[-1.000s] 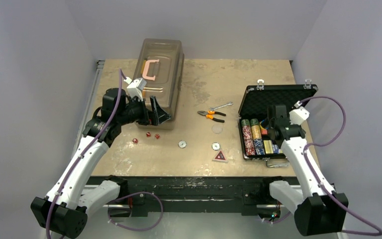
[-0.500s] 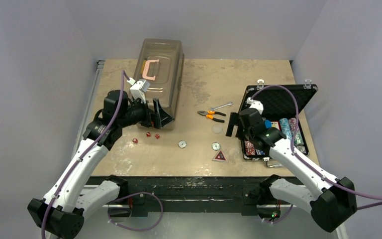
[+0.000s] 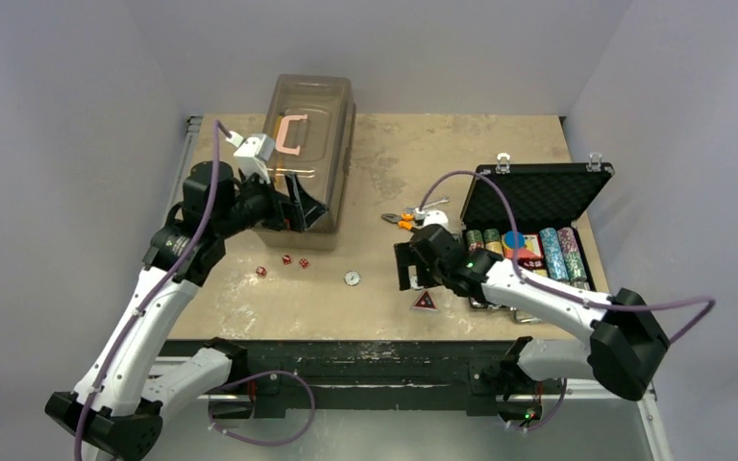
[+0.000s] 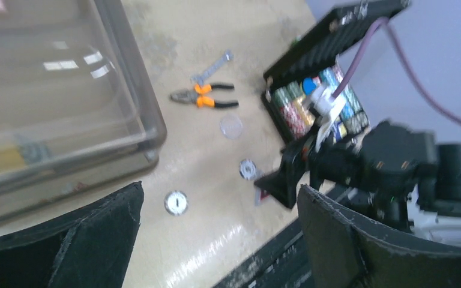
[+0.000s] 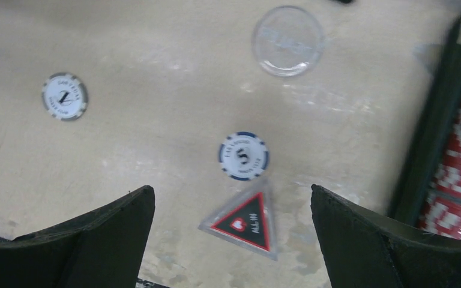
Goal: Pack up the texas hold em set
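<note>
The black case (image 3: 536, 197) lies open at the right, with rows of multicoloured chips (image 3: 538, 252) in it. My right gripper (image 3: 410, 272) hangs open left of it, low over the table. Between its fingers lie the red triangle token (image 5: 245, 219) and a blue-rimmed round button (image 5: 244, 155), neither touched. A grey-rimmed button (image 5: 65, 96) and a clear disc (image 5: 289, 40) lie further off. Three red dice (image 3: 286, 260) sit left of centre. My left gripper (image 3: 303, 213) is open and empty, in the air above the brown box's near end.
The large translucent brown box (image 3: 307, 134) with a pink handle stands at the back left. Orange-handled pliers (image 4: 207, 99) and a wrench (image 4: 213, 66) lie mid-table, behind my right arm. The case's left wall (image 5: 438, 138) is close to my right finger.
My right arm has swung left, from above the case to above the triangle token and button. My left arm has risen slightly by the brown box. Both grippers stay open.
</note>
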You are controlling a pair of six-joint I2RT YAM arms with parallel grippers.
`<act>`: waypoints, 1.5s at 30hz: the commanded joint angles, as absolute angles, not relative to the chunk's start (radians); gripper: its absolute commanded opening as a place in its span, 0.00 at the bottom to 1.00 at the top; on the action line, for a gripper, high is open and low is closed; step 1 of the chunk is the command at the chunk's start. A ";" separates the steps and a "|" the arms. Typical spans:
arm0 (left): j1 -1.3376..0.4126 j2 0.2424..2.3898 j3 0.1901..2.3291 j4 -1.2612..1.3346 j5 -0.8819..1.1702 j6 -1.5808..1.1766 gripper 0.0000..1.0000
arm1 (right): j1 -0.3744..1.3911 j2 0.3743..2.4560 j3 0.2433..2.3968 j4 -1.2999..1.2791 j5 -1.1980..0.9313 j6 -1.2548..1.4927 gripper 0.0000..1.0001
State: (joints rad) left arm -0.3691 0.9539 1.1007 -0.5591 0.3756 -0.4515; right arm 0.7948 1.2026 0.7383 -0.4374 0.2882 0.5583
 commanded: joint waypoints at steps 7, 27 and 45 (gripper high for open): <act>-0.374 0.740 1.030 -0.709 -0.048 -0.544 0.91 | 0.940 1.393 0.864 -0.110 0.252 0.584 0.99; -0.290 0.946 0.636 -0.842 -0.371 -1.256 0.73 | 0.939 1.276 0.768 -0.134 0.267 0.441 0.99; -0.063 1.192 0.673 -0.700 -0.190 -1.419 0.69 | 0.933 1.204 0.683 -0.106 0.301 0.401 0.99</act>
State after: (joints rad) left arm -0.0853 1.1557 0.6254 -0.7361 -0.2031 -1.3479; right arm 0.9356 1.2148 0.6838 -0.1417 0.2764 0.4221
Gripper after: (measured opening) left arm 0.701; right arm 0.987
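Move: About 14 cm to the left hand's left, almost level with it fore and aft and some 29 cm below, lies the leftmost red die; the middle die sits 6 cm right and 3 cm beyond that one, the right die 10 cm right and 2 cm beyond. For the right hand, 8 cm up, the "1" chip is 14 cm left and 3 cm ahead, the "5" chip 2 cm straight ahead, the ALL IN triangle 3 cm straight back. Swooping down about 26 cm and 16 cm to the left after a brief rise, the left hand comes in low beside the leftmost die, its wrist turning some 75 degrees counter-clockwise and tipping until the fingers point mostly down; they narrow partway, holding nothing. The empty, open right hand swings 10 cm left above the table, then eases 4 cm back right, rising slightly, to hover between the "5" and "1" chips. ##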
